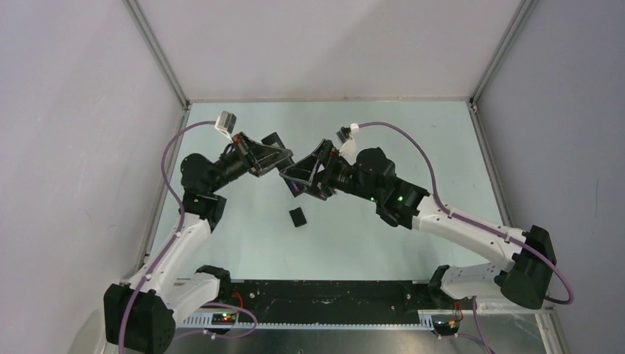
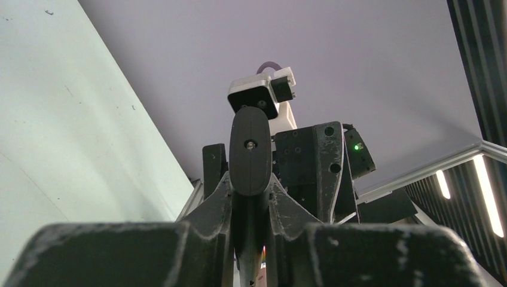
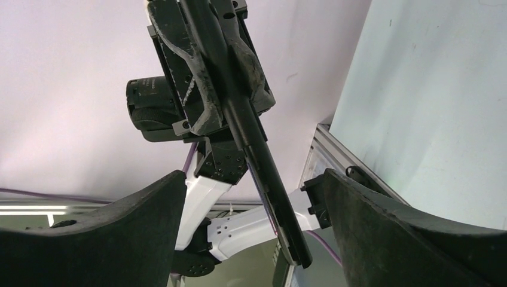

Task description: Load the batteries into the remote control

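The remote control (image 3: 248, 134), a slim black bar, is held off the table (image 1: 383, 129) by my left gripper (image 1: 269, 158), which is shut on it. In the left wrist view the remote (image 2: 250, 149) is seen end-on, clamped in the left gripper (image 2: 250, 200). My right gripper (image 3: 251, 176) is open, and the remote's free end passes between its fingers (image 3: 119, 233) without touching them. A thin purple sliver (image 3: 267, 200) runs along the remote's edge; I cannot tell whether it is a battery. No battery shows clearly elsewhere.
A small loose black cover plate (image 1: 297, 217) lies on the table just in front of the two grippers. Pale walls and metal corner posts (image 1: 158, 55) enclose the table on three sides. The arm bases sit on a black rail (image 1: 324, 295) at the near edge.
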Robot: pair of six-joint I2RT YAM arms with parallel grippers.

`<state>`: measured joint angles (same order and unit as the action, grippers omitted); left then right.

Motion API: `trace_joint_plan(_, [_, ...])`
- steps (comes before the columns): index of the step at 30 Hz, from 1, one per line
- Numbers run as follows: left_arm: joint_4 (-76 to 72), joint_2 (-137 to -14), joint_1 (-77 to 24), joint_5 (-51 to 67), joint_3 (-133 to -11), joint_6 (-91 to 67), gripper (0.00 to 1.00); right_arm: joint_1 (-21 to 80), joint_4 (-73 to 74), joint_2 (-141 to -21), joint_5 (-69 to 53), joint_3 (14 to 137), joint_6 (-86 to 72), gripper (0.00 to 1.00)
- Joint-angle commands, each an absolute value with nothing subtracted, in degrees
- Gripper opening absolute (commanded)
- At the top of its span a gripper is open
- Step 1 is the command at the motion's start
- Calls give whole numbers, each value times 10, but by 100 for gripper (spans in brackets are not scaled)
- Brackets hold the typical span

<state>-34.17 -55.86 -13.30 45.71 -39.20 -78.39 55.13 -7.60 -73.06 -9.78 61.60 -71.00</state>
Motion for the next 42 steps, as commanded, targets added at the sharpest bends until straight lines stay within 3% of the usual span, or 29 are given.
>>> trace_joint_plan(1, [-361, -554, -128, 476, -391, -761, 0, 543, -49, -702, -89, 617, -682, 88])
trace_joint_plan(9, [-341, -551, -122, 519, -375, -737, 0, 538, 15, -664, -71, 617, -571, 88])
trace_joint_plan(16, [-337, -551, -122, 579, -378, -753, 0, 502, -19, -690, -210, 625, -497, 88])
trace_joint_plan(25, [-333, -530, -122, 598, -373, -761, 0, 509, -43, -737, -281, 662, -464, 82])
trace_joint_plan(42, [-330, -528, -122, 605, -371, -762, 1, 515, -132, -793, -325, 663, -568, 33])
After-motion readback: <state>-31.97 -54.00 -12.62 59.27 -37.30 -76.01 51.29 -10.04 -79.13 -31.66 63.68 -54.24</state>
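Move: The remote is already in the left hand, its middle about 3 cm back of that hand point; from the open right hand the middle lies some 3 cm ahead, 3 cm left and about level. The fitted battery shows roughly 3 cm straight back of the right hand. Far below, some 33 cm down, the cover lies about 7 cm straight back of the right hand, the loose battery some 3 cm ahead and 14 cm right. Left hand draws the remote back 4 cm; right backs off 3 cm, returns leftward, half-closing around the remote. ##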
